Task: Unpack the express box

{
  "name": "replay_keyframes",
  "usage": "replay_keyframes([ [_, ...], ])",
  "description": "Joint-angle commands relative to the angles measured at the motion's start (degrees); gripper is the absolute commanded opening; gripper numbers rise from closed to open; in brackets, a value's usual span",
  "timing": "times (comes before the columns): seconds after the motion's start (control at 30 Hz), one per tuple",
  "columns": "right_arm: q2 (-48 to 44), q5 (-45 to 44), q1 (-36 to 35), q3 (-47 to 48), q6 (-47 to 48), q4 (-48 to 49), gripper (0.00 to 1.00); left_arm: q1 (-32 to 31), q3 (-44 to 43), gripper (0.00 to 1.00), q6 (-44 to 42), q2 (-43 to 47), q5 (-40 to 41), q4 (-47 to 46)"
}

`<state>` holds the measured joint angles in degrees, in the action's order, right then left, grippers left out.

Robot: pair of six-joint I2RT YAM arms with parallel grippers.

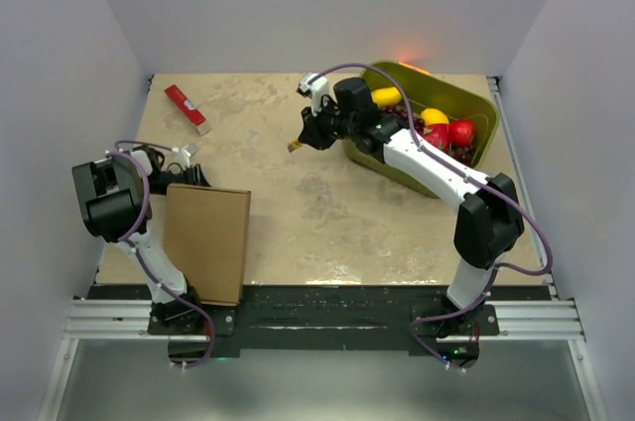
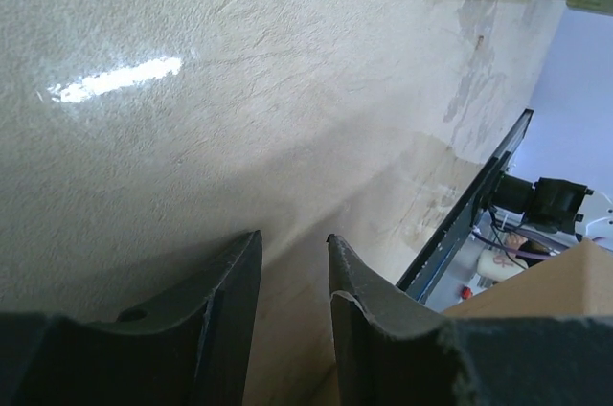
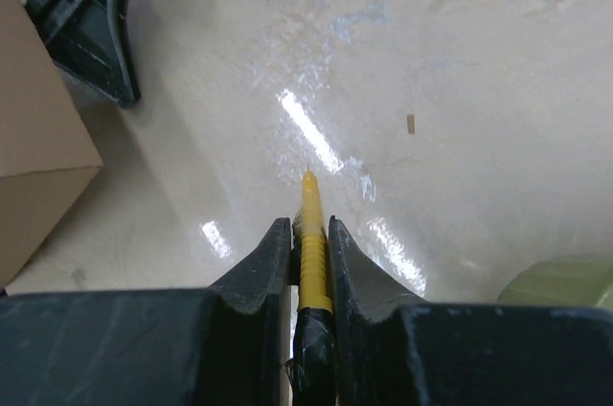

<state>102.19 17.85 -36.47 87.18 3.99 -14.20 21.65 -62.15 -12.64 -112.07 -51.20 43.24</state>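
Note:
The express box [image 1: 206, 242], a plain brown cardboard mailer, lies closed at the near left of the table. One of its corners shows in the left wrist view [image 2: 546, 296], and a side shows in the right wrist view [image 3: 34, 147]. My left gripper [image 2: 292, 243] is just behind the box's far edge [image 1: 187, 173]. Its jaws stand apart over bare table with nothing between them. My right gripper [image 3: 308, 229] hangs over the table's middle back [image 1: 303, 140]. It is shut on a slim yellow cutter [image 3: 312, 205] whose tip points out past the fingertips.
An olive-green tub [image 1: 466, 103] holding red and yellow fruit stands at the back right, under the right forearm. A small red packet [image 1: 187, 107] lies at the back left. A tiny brown scrap [image 3: 410, 124] lies on the table ahead of the cutter.

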Motion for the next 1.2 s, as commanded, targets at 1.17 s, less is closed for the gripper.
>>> replay_keyframes([
  [1.17, 0.5, 6.0, -4.3, 6.4, -0.6, 0.5, 0.00, 6.5, 5.9, 0.73, -13.0, 23.0, 28.4, 3.3],
])
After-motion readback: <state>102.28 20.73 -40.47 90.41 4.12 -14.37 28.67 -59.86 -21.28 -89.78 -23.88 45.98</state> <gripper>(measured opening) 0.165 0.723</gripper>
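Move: The tipped cardboard box, its far edge raised close by the left fingers, has its middle about 13 cm back of the left hand, 1 cm to its right and 3 cm up. The red carton lies some 17 cm ahead of that hand and 3 cm left, about level. From the right hand, still gripping the yellow knife, the cardboard box is roughly 21 cm back, 22 cm left and 17 cm below. The opening left hand sweeps forward about 18 cm, rising leftward, then back down to the box's far-left corner. ##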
